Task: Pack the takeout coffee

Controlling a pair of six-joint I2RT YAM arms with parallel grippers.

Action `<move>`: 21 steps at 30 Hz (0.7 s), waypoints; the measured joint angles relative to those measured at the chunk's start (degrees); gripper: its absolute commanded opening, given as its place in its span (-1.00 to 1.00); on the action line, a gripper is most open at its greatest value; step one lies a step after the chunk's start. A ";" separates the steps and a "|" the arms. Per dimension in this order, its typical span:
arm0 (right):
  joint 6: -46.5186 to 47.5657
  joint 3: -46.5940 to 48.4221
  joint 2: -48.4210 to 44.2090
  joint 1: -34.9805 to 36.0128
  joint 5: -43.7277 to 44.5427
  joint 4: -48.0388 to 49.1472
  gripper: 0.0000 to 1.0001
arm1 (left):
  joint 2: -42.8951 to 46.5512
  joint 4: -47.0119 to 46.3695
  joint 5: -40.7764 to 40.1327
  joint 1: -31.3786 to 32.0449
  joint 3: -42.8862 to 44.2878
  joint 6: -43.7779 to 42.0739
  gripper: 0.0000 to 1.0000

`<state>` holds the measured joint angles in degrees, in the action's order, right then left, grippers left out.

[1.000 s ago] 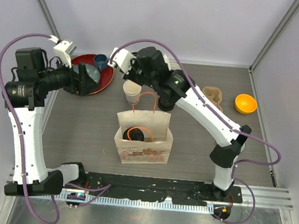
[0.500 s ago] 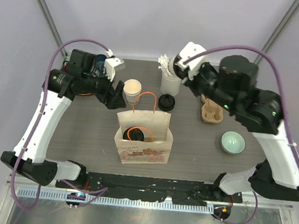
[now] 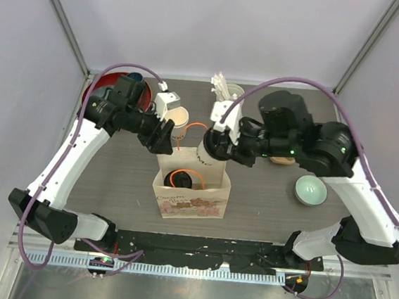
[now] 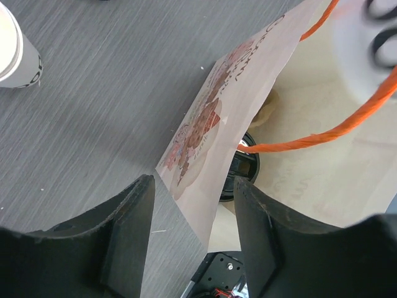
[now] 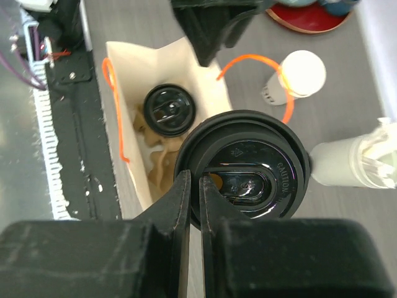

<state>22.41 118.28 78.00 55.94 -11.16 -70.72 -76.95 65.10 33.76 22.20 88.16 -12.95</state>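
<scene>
A lidded takeout coffee cup hangs over the back rim of the paper bag. My right gripper is shut on the rim of its black lid, as the right wrist view shows. A second lidded cup stands inside the bag. An open white cup without a lid stands behind the bag. My left gripper is open, and its fingers straddle the bag's back wall without pinching it.
A white cylinder of sticks stands at the back. A red plate lies at the back left and a green bowl on the right. The bag's orange handles stick up near both grippers.
My right arm has swung in from the back right and now holds a lidded cup over the bag. My left gripper has moved to the bag's rim and narrowed.
</scene>
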 measured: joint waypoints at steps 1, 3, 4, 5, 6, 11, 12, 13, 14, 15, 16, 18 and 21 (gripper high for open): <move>0.09 -0.57 0.90 0.52 -0.68 -0.28 -0.98 | 0.02 -0.17 0.24 0.09 -0.26 -0.04 0.03; 0.26 -1.55 2.58 1.53 -1.84 -0.68 -0.98 | 0.04 -0.24 0.66 0.33 -0.85 -0.24 -0.18; 0.39 -1.75 3.26 1.90 -2.10 -0.87 -0.98 | 0.07 -0.26 0.85 0.44 -1.20 -0.46 -0.22; 0.57 -1.75 4.24 2.38 -2.19 -1.31 -0.98 | 0.09 -0.44 1.18 0.68 -1.79 -0.68 -0.25; 0.79 -1.75 5.22 2.84 -2.14 -1.51 -0.98 | 0.09 -0.70 1.64 0.85 -2.45 -0.79 -0.34; 1.42 -3.61 8.50 3.93 -1.53 -1.66 -0.98 | 0.09 -1.11 3.15 1.40 -4.59 -1.05 -0.63; 1.42 -4.35 8.70 3.96 -1.40 -1.68 -0.98 | 0.20 -1.27 3.43 1.42 -4.61 -1.03 -0.70; 1.42 -5.31 8.76 3.96 -1.31 -1.62 -0.98 | 0.33 -1.33 3.65 1.42 -4.63 -1.05 -0.75; 1.40 -6.12 8.76 3.96 -1.25 -1.62 -0.98 | 0.44 -1.40 3.82 1.42 -4.66 -1.14 -0.79; 1.38 -7.15 8.74 3.96 -1.11 -1.57 -0.98 | 0.63 -1.51 3.96 1.42 -4.74 -1.18 -0.87; 1.36 -8.33 8.74 3.96 -0.96 -1.36 -0.98 | 0.79 -1.49 4.04 1.44 -4.85 -1.22 -0.90; 1.27 -10.84 8.74 3.93 -0.90 -1.09 -0.98 | 0.96 -1.46 4.04 1.46 -5.09 -1.36 -1.00; 1.18 -13.29 8.74 3.96 -0.72 -0.61 -0.98 | 0.96 -1.49 4.04 1.51 -5.11 -1.51 -1.00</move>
<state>23.59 104.99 86.74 59.90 -11.88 -71.33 -75.99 63.61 37.80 23.70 83.05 -14.46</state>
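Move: My right hand already holds the second lidded coffee; the carrier's empty place in the bag lies some 36 cm below it, about 4 cm to its left, level fore and aft. The first lidded cup stands in the bag level with this hand, 12 cm left and 34 cm below. My half-open left hand has the bag's left rim corner about 2 cm back, 2 cm right and 2 cm below; the paper cups are 18 cm ahead of it, 3 cm right, 21 cm down. I lower the held coffee about 13 cm down into the bag's open mouth with my right hand, shifting some 4 cm left in the first half, then sinking almost straight, fingertips tipping about 20 degrees further down, grip kept on the lid end. Meanwhile my left hand eases 2–3 cm back, down and slightly right, and closes fully, pinching the bag's rim at the left corner. ##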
